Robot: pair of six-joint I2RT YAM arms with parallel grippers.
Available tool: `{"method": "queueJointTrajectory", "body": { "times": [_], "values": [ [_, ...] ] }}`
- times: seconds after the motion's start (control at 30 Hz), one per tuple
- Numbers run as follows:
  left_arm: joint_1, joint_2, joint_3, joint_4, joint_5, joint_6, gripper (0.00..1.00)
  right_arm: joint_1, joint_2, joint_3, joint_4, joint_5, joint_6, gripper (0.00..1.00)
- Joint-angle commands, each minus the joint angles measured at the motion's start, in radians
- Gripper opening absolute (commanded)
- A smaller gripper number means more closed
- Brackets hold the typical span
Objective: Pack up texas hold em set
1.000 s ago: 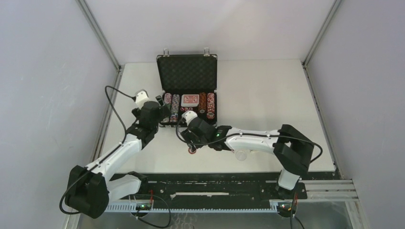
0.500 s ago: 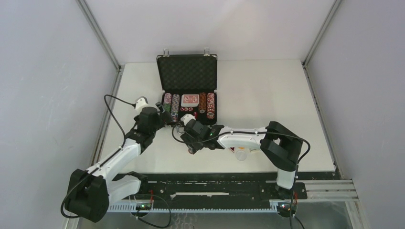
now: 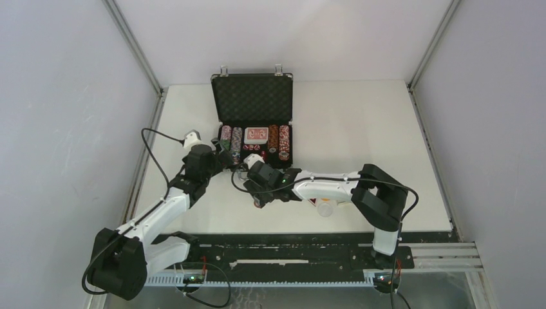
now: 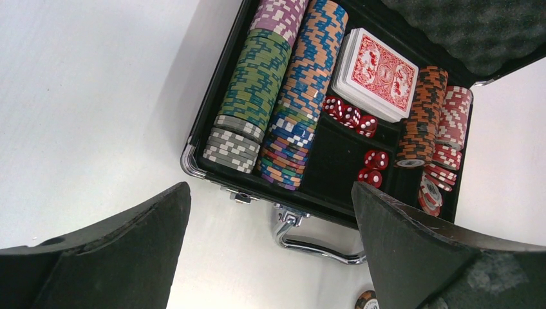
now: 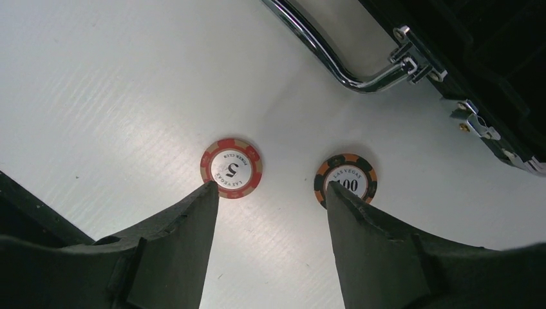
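The black silver-edged case (image 3: 252,122) lies open on the table, lid up. It holds rows of striped chips (image 4: 257,77), a red card deck (image 4: 376,72) and red dice (image 4: 351,116). Its metal handle (image 4: 315,241) faces me. My left gripper (image 4: 270,190) hangs open over the table just before the case's near left corner (image 3: 222,153). My right gripper (image 5: 272,187) is open and low over the table in front of the handle (image 5: 335,58). A red "5" chip (image 5: 231,168) lies flat at its left fingertip and a black-orange "100" chip (image 5: 346,179) at its right one.
A white round disc (image 3: 325,208) lies on the table under my right forearm. Grey walls with metal posts close in the white table (image 3: 360,122) on three sides. A black rail (image 3: 290,248) runs along the near edge.
My right arm folded in, and its gripper shifted slightly left and lower in front of the case. The left gripper drew back a little from the case. Both stayed open.
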Motion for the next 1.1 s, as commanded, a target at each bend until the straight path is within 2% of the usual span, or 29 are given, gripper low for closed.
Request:
{"method": "queueJointTrajectory", "body": {
  "times": [0.0,0.13,0.2,0.23,0.33,0.43,0.63,1.07],
  "values": [
    [0.007,-0.019,-0.015,0.032,0.007,-0.007,0.99,-0.052,-0.032,0.038,-0.018,0.016,0.061,0.7],
    [0.008,-0.009,-0.013,0.035,0.013,-0.006,0.99,-0.083,-0.075,0.03,-0.019,0.027,0.042,0.69],
    [0.007,-0.006,-0.014,0.036,0.012,-0.005,0.99,-0.1,-0.092,0.03,-0.02,0.053,0.038,0.63],
    [0.007,-0.004,-0.014,0.037,0.012,-0.004,0.99,-0.115,-0.103,0.03,-0.018,0.06,0.044,0.58],
    [0.007,0.003,-0.011,0.038,0.014,-0.001,0.99,-0.174,-0.142,0.028,0.003,0.054,0.065,0.26],
    [0.008,0.005,-0.011,0.037,0.015,0.005,0.99,-0.26,-0.158,0.029,0.032,0.029,0.085,0.0],
    [0.007,0.011,0.002,0.026,0.003,0.019,0.99,-0.341,-0.1,0.057,0.048,0.025,0.067,0.0],
    [0.009,0.086,0.024,0.044,0.019,0.029,0.99,-0.348,0.009,0.132,0.052,0.004,0.051,0.0]
  ]
}}
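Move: The loose red-and-white chips spilled at the front of the case's right-hand slot lie about 16 cm ahead of the empty right hand and 7 cm to its right, roughly level with it. The orange-black stack stands some 4 cm left of them and 5 cm farther out; the pair of red dice, about 7 cm left of them, level in reach. Below the hand, the orange-rimmed chip is 4 cm ahead and 3 cm right. From the left hand the loose chips are about 5 cm ahead, 17 cm right and 7 cm lower. The right hand leaves the two table chips and sweeps forward some 14 cm and about 9 cm to the right, past the handle and over the case's front edge towards the loose red-and-white chips, rising about 5 cm on the way as the wrist turns some 25 degrees clockwise and the fingers, empty, close fully. Above the front of the right-hand slot it slows, comes back a little to the left and sinks slightly with shut tips just short of the chips, no touch visible, while the wide-open left hand lowers late by about 2 cm at the case's front left. ##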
